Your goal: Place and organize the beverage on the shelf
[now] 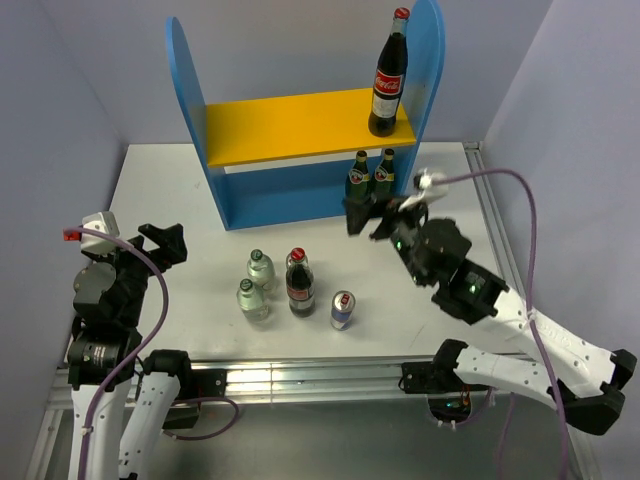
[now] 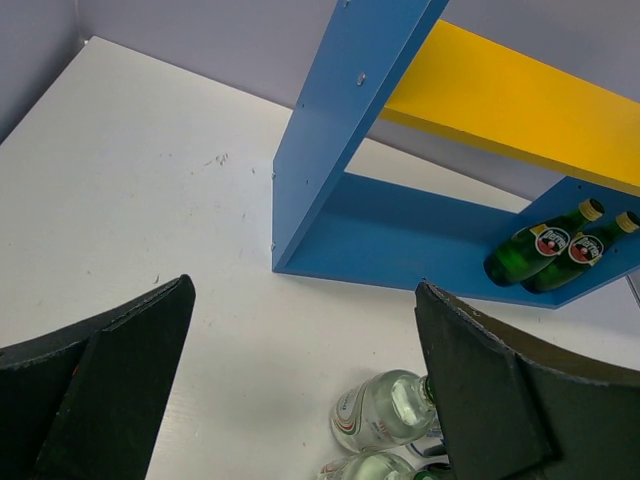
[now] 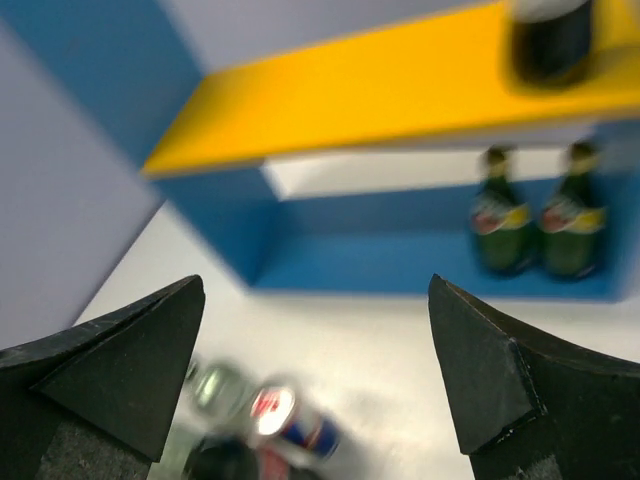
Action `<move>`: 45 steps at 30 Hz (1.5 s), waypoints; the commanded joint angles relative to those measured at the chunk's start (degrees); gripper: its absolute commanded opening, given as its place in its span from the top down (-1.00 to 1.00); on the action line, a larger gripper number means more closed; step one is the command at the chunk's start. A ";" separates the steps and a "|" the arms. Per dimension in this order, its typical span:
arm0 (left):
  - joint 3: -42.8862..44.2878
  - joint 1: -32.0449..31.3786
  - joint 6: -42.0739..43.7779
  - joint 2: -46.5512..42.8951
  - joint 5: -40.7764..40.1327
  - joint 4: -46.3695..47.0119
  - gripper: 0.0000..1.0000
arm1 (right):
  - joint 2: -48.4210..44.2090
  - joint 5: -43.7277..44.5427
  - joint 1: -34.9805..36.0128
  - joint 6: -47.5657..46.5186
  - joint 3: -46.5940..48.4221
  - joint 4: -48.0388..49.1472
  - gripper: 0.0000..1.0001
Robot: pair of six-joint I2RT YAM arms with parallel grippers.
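Observation:
The blue shelf with its yellow upper board stands at the back of the table. One cola bottle stands on the right end of the board. Two dark green bottles stand below it on the lower level. In front of the shelf, two clear green-capped bottles, a second cola bottle and a blue-silver can stand together on the table. My right gripper hovers open and empty before the green bottles, with the can below it. My left gripper is open and empty at the left, with a clear bottle near its right finger.
The white table ends in a metal rail at the front and another along the right side. Grey walls close in at the back and both sides. A purple cable loops above the right arm.

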 commanded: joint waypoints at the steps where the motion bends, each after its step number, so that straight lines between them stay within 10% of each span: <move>1: 0.15 0.65 1.22 0.06 1.34 1.75 -0.99 | -3.52 -3.68 7.50 5.43 -9.82 1.91 -1.00; 10: 0.68 1.09 0.70 0.68 0.73 1.14 -0.99 | -9.25 -6.41 26.40 8.07 -27.60 15.02 -1.00; 45: 0.50 1.18 0.87 0.15 0.99 1.31 -0.99 | 17.20 8.34 28.43 0.16 -31.75 40.52 -1.00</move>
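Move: The cola bottle standing on the table lies about 16 cm to the right hand's left, 7 cm back and some 26 cm below it. One can stands about 6 cm beyond the bottle, another some 7 cm to the bottle's right and 4 cm nearer. The nearer clear bottle is about 10 cm left of the cola and 2 cm nearer. From the idle left hand, the cola is roughly 26 cm right, about level fore and aft, 20 cm below. The cola bottle on the table is approached by the empty right hand, which drops about 22 cm while going left and back from in front of the shelf. It first swings counter-clockwise some 30 degrees, then eases forward-left and down, turning back slightly, until the open fingers face the bottle close up. ##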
